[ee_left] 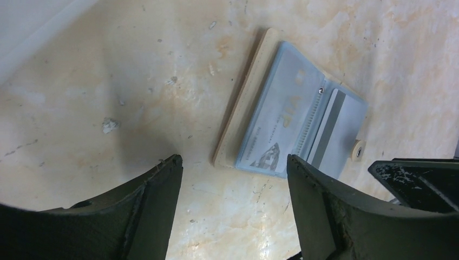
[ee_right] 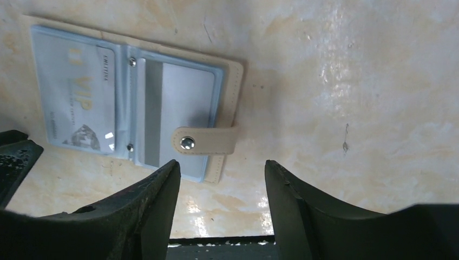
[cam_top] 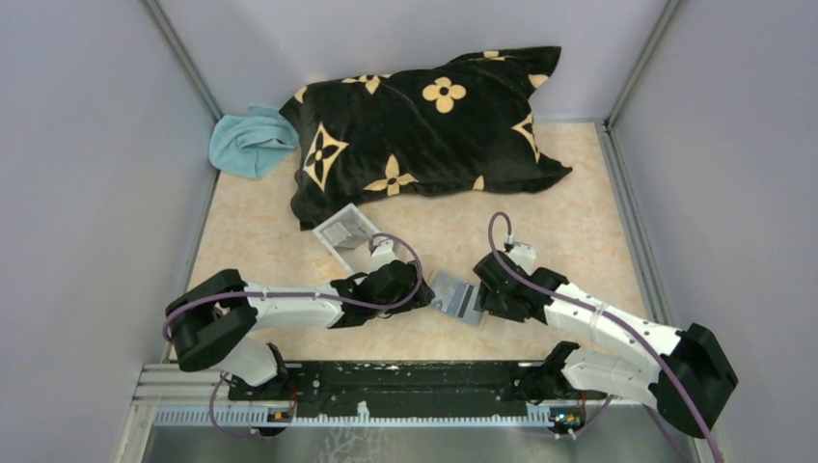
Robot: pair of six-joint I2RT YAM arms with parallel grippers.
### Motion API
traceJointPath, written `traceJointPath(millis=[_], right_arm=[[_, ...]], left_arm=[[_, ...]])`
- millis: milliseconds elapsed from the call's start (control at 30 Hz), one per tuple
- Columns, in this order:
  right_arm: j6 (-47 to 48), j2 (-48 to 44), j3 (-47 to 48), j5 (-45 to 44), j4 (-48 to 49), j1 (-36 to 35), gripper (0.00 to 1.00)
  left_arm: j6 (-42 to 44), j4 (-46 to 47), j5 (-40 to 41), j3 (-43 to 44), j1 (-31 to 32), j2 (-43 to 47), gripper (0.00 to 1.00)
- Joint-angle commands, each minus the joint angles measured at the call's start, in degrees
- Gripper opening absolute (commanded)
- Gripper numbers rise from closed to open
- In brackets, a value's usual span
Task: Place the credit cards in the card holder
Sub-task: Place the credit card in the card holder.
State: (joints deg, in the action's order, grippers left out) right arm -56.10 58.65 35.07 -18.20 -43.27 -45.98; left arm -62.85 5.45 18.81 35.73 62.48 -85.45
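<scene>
The card holder (cam_top: 455, 297) lies open and flat on the table between my two grippers, tan rim (ee_left: 243, 108) outside and grey-blue pockets inside. A light blue credit card (ee_left: 276, 116) marked VIP sits in one pocket. A second card (ee_left: 335, 130) with a grey stripe sits in the other. In the right wrist view the holder (ee_right: 230, 97) shows the VIP card (ee_right: 76, 103), the striped card (ee_right: 178, 103) and the snap tab (ee_right: 205, 142). My left gripper (ee_left: 234, 162) (cam_top: 420, 289) hangs open just short of the holder, nothing between its fingers. The right gripper (ee_right: 221, 163) (cam_top: 482, 289) is open and empty beside the tab.
An open white box (cam_top: 347, 234) lies just beyond the left gripper. A black pillow with tan flowers (cam_top: 424, 125) fills the back, a light blue cloth (cam_top: 249, 143) at its left. Grey walls close both sides. A black rail (cam_top: 405, 381) runs along the near edge.
</scene>
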Motion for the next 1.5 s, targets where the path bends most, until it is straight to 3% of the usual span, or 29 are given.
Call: traceJointPath(millis=[0, 267, 800, 1133, 1467], right_arm=[[-4.0, -2.7, -3.0, 2.4, 2.8, -0.7, 0.6], [-6.9, -6.0, -8.2, 4.5, 7.5, -0.7, 0.6], [-10.7, -4.5, -14.6, 5.3, 16.4, -0.7, 0.6], [-9.4, -15.0, -15.0, 3.4, 18.2, -0.7, 0.58], [-6.8, -14.4, -10.5, 3.2, 17.8, -0.7, 0.57]], left_arm=[[3.7, -3.7, -2.7, 3.0, -0.2, -2.9, 0.77], [6.8, -12.1, -4.1, 10.0, -0.2, -9.4, 0.73], [8.3, -13.0, -7.2, 11.0, -0.4, -13.7, 0.45], [8.9, -13.7, -9.4, 10.7, -0.5, -14.6, 0.4], [9.0, -13.8, -11.4, 11.3, -0.4, -15.9, 0.38]])
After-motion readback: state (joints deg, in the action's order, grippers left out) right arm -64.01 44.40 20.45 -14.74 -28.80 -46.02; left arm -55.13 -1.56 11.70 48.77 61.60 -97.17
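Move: The striped-card sleeve, the card holder's right page, lies about 4 cm left of the right hand, 2 cm ahead and 4 cm below. The snap strap crosses that page some 2 cm left and 1 cm ahead of this hand. For the left hand, the VIP card under the holder's left page lies about 4 cm right, 3 cm ahead and 3 cm below; the striped-card sleeve is roughly 10 cm right and 1 cm back, the white tray 14 cm left and 12 cm ahead. The striped-card sleeve is worked by the right hand, which sinks about 3 cm while drawing back 2, then slides left and slightly forward with fingers still part open, rolling its left side up some 15 degrees before rising 1.5 cm with the page between its fingers. The left hand goes about 3 cm right and a little down to the holder's left edge, half closing its fingers across that edge to steady it. ##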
